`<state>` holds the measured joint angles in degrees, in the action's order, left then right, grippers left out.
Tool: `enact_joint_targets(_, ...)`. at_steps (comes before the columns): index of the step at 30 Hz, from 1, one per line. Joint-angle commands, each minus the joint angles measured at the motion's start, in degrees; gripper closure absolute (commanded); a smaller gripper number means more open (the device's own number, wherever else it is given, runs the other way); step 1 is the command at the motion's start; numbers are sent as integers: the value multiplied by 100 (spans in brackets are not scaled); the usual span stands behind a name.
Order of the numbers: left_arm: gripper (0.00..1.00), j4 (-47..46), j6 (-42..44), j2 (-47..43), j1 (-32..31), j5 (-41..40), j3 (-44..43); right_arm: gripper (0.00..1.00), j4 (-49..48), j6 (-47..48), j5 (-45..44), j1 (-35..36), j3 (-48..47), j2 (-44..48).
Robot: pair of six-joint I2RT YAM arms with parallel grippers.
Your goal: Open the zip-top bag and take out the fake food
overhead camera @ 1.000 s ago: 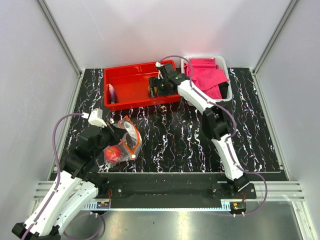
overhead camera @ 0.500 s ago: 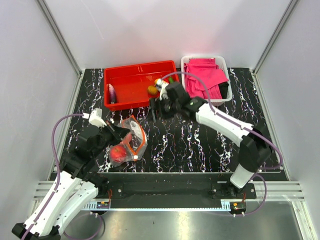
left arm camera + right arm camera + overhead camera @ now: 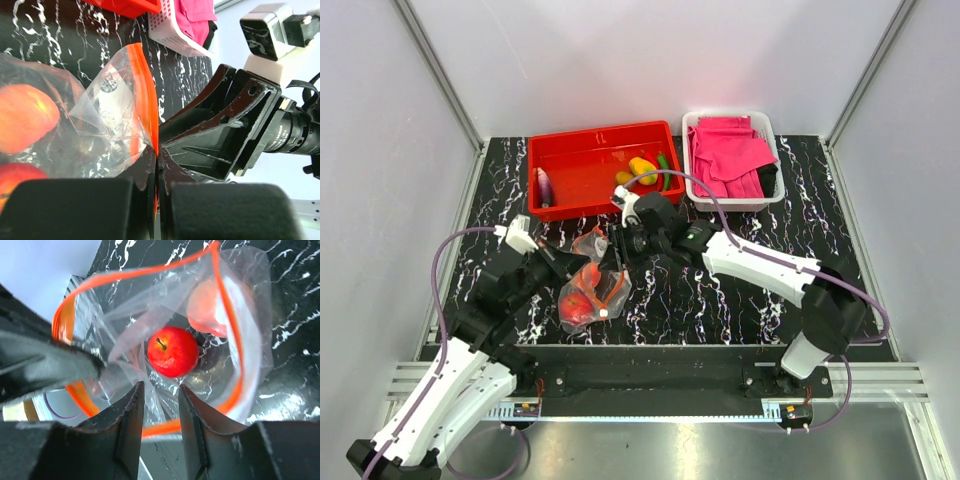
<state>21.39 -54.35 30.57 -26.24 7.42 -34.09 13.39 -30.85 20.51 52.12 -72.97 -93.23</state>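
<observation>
The zip-top bag (image 3: 588, 298) lies crumpled at the front left, its mouth gaping toward the right wrist camera. My left gripper (image 3: 570, 268) is shut on its red-orange zip strip (image 3: 145, 90); the left wrist view shows the jaws (image 3: 158, 162) pinched flat on it. My right gripper (image 3: 161, 390) hovers at the mouth, its jaws apart, with the near strip (image 3: 165, 427) and loose film lying between the fingers. Inside the bag sit a red apple-like fruit (image 3: 172, 351) and a paler red-orange fruit (image 3: 215, 307). More fake food lies in the red tray.
The red tray (image 3: 582, 150) at the back holds a purple eggplant (image 3: 544, 187), a yellow mango (image 3: 642, 168), a green chili (image 3: 665, 168) and an orange piece (image 3: 623, 178). A white basket (image 3: 760, 122) of pink cloths (image 3: 728, 158) stands beside it.
My right arm swung from the red tray down to the bag mouth, leaving the yellow and green pieces in the tray, and its jaws narrowed. The left gripper and bag shifted slightly right.
</observation>
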Motion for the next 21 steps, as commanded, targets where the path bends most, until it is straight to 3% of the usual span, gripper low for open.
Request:
enact_joint_targets(1,100,-706,-208,46,-13,339,77,60,-398,-35,-91,123,-366,-388)
enact_joint_targets(10,100,-970,-392,116,-13,453,245,53,-671,-70,-144,141,-824,-1381)
enact_joint_targets(21,100,-1268,-445,265,-13,515,429,25,-1092,-263,-153,132,-894,-1926)
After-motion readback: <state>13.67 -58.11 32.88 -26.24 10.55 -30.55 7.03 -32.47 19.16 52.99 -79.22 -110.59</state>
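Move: The peach in the clear bag lies about 7 cm left, 3 cm ahead and 12 cm below my right hand. The red apple sits some 8 cm left, 3 cm back and 13 cm below; the open bag mouth is right by me, about 4 cm left and 4 cm below. The red bin's middle is roughly 31 cm ahead, 2 cm left, 14 cm below. From my left hand, the peach is about 3 cm left, 4 cm ahead, 16 cm down. I lower my right hand about 8 cm, carrying it some 5 cm left and 3 cm forward through the orange-rimmed mouth towards the peach, and spread its part-open fingers as they go down inside. My left hand keeps its pinch on the orange zip rim and eases only 1–2 cm to the right. ##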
